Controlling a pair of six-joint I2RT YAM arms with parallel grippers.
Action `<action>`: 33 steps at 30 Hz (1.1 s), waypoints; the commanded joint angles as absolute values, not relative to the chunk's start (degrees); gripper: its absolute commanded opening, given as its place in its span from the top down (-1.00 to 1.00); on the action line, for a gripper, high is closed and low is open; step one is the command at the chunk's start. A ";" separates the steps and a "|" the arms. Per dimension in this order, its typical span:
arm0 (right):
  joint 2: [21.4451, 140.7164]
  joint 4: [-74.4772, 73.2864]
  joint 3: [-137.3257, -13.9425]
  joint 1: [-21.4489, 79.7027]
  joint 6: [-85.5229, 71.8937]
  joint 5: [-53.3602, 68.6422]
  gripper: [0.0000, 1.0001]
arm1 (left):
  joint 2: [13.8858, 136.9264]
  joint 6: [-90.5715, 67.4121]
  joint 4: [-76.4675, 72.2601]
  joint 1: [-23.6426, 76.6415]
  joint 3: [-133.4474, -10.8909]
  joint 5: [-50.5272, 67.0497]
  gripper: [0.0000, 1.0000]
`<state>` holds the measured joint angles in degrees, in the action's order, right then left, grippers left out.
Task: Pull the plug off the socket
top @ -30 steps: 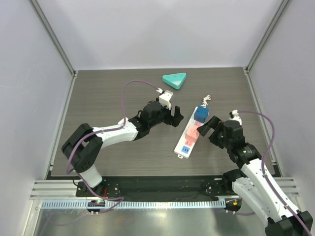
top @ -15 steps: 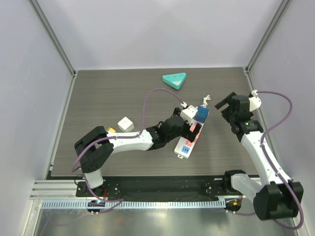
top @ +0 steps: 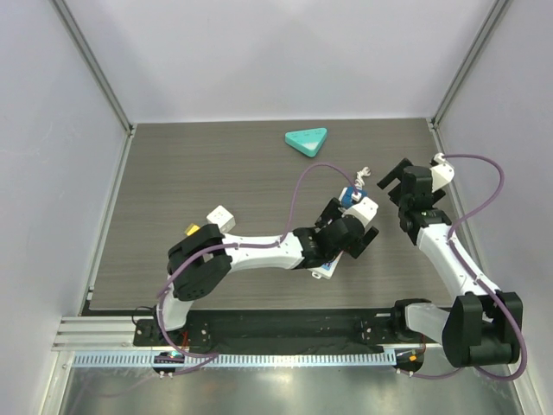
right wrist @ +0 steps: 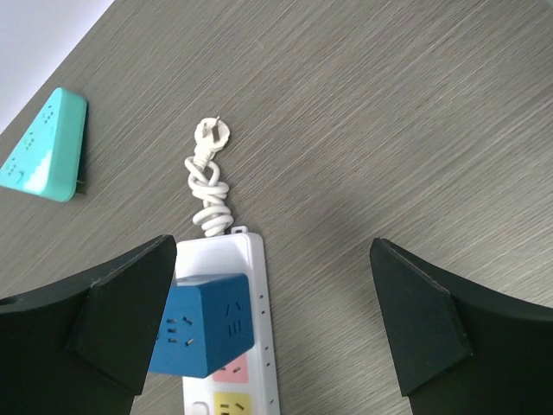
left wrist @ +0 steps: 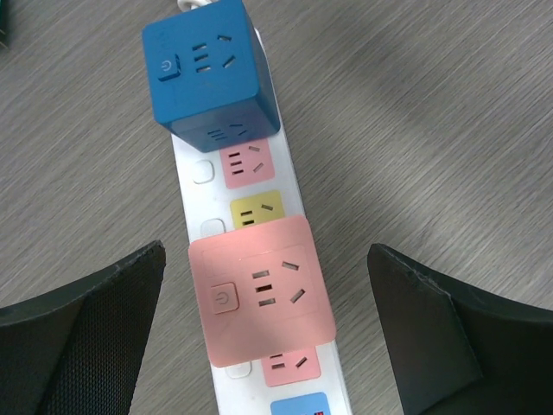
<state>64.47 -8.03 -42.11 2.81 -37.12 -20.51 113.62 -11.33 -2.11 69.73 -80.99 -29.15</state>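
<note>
The socket, a long white power strip [left wrist: 202, 218], lies on the dark table with a blue cube plug [left wrist: 210, 76] at its cord end and a pink cube plug [left wrist: 259, 298] further along. My left gripper [left wrist: 263, 324] is open, and its fingers [left wrist: 82, 337] straddle the pink cube without touching it. From above, the left arm covers most of the strip [top: 323, 272], while the blue cube [top: 349, 198] shows. My right gripper [right wrist: 268, 324] hovers open to the right of the strip's cord end [right wrist: 251, 259], apart from the blue cube [right wrist: 207, 333].
A teal triangular tray [top: 307, 140] lies at the back of the table. A white cube [top: 220, 216] and a small yellow piece [top: 192, 229] sit at the left. The strip's knotted white cord [right wrist: 209, 186] trails toward the back. The cage posts stand at both sides.
My left gripper has swung right from mid-table to over the strip. My right gripper has pulled back from the strip's right side toward the far right. The white cube has come into view.
</note>
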 commanded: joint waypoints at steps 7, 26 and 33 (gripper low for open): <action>66.53 -5.80 -43.24 4.31 -35.86 -22.16 -0.99 | 115.84 -12.21 2.02 70.49 -83.24 -32.43 -1.00; 61.18 -9.48 -40.96 4.22 -39.99 -5.02 -0.99 | 114.62 -14.24 0.45 68.91 -80.51 -28.04 0.29; 54.76 -9.67 -33.58 4.22 -40.69 3.41 -0.99 | 111.28 -15.38 -3.16 66.72 -76.12 -24.18 0.97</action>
<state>57.30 -9.34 -36.32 4.05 -39.97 -2.42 114.32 -13.43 -1.65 68.14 -77.93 -26.98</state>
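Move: Just under the open left hand, about 1 cm to its left and 4 cm down, sits the pink plug on the power strip. The blue plug stands roughly 9 cm ahead and 3 cm to the right of the left hand, at the pink one's height; the coiled cord lies about 15 cm ahead, 6 cm right, on the table. From the right hand, the blue plug is some 8 cm left, 1 cm ahead and 9 cm below. Sinking about 3 cm over the pink plug, the left hand closes its fingers on the plug's two sides and keeps that grip, easing a centimetre left. Meanwhile the open right hand dips, swings about 6 cm left towards the blue plug, rises again and then draws back about 3 cm, turning some 15 degrees counter-clockwise and rolling left side up, without touching anything. ##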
